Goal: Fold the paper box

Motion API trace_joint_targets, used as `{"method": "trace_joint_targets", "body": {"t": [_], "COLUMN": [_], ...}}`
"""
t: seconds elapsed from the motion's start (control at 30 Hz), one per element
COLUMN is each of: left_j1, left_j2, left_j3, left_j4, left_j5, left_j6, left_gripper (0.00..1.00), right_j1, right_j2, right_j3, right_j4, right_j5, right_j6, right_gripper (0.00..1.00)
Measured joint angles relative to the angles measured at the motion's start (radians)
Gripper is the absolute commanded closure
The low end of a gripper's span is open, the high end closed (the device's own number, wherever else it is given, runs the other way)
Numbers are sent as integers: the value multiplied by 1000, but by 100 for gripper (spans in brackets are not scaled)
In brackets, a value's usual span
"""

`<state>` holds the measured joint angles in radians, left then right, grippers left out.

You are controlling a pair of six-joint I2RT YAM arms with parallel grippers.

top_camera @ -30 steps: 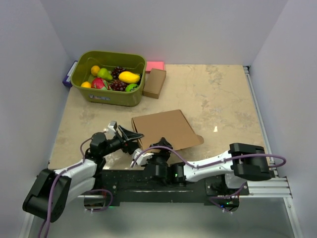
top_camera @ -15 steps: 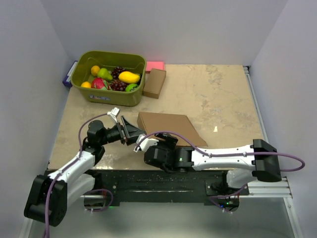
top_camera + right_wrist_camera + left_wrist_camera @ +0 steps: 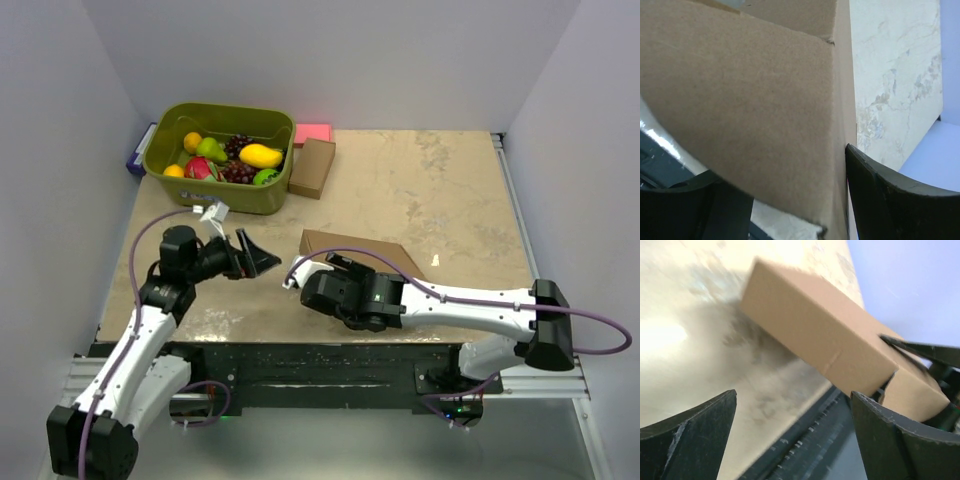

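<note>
The paper box is a plain brown folded cardboard shape, tipped up near the table's front middle. My right gripper is shut on its near left end. In the right wrist view the paper box fills the gap of the right gripper, with one finger pressed against its side. My left gripper stands open to the box's left, apart from it. In the left wrist view the paper box lies ahead of the left gripper, with nothing between its fingers.
A green bin of toy fruit stands at the back left. A small brown cardboard box and a pink block sit beside it. The black rail runs along the table's front edge.
The left gripper opened wide and drew back to the left, away from the box. The right arm carried the box rightward and farther onto the table, tipping it up.
</note>
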<state>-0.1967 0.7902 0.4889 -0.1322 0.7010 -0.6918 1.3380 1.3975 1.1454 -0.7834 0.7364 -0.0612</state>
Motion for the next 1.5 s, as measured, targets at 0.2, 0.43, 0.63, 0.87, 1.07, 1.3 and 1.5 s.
{"method": "trace_joint_targets", "body": {"t": [0.2, 0.43, 0.63, 0.87, 1.07, 1.3, 1.5], "left_j1": [0, 0, 0, 0, 0, 0, 0], "left_j2": [-61, -143, -208, -201, -186, -179, -182], "left_j3": [158, 126, 86, 86, 85, 85, 85], "left_j4": [-138, -171, -189, -189, -189, -189, -190], "left_j5": [-241, -442, -519, -523, -523, -523, -523], "left_j6": [208, 325, 363, 373, 374, 374, 374], "left_gripper": [0, 0, 0, 0, 0, 0, 0], "right_j1": [-20, -67, -154, -262, -340, -383, -374], "right_j2": [34, 182, 245, 286, 312, 401, 477], "right_j3": [134, 262, 297, 327, 393, 626, 749], "right_j4": [-103, -146, -117, -48, -31, -124, -205], "right_j5": [-118, -207, -235, -261, -368, -558, -660], "right_j6": [-11, -87, -177, -275, -323, -320, -316], "right_gripper": [52, 48, 39, 41, 44, 44, 44]}}
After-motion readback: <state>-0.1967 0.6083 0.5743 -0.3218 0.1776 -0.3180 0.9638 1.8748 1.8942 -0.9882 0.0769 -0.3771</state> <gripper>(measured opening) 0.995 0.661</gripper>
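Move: The paper box is already in the right hand's fingers, its middle about 8 cm to that hand's right and 2 cm ahead. The bare table it is carried over lies roughly 10 cm ahead, 10 cm left and 10 cm below. Beyond are the small carton, some 28 cm ahead and 7 cm left, and the green bin, about 31 cm ahead and 32 cm left. From the left hand, the paper box lies about 28 cm to the right and level in depth. The paper box, still pinched at its left part by the right hand, is carried forward about 10 cm towards the small carton and bin, then swung left and slightly up, roughly 10 cm left in all, as the wrist tips further down some 20 degrees and turns a little counter-clockwise. The wide-open left hand draws about 8 cm left and a little forward, turning counter-clockwise, then waits empty. ##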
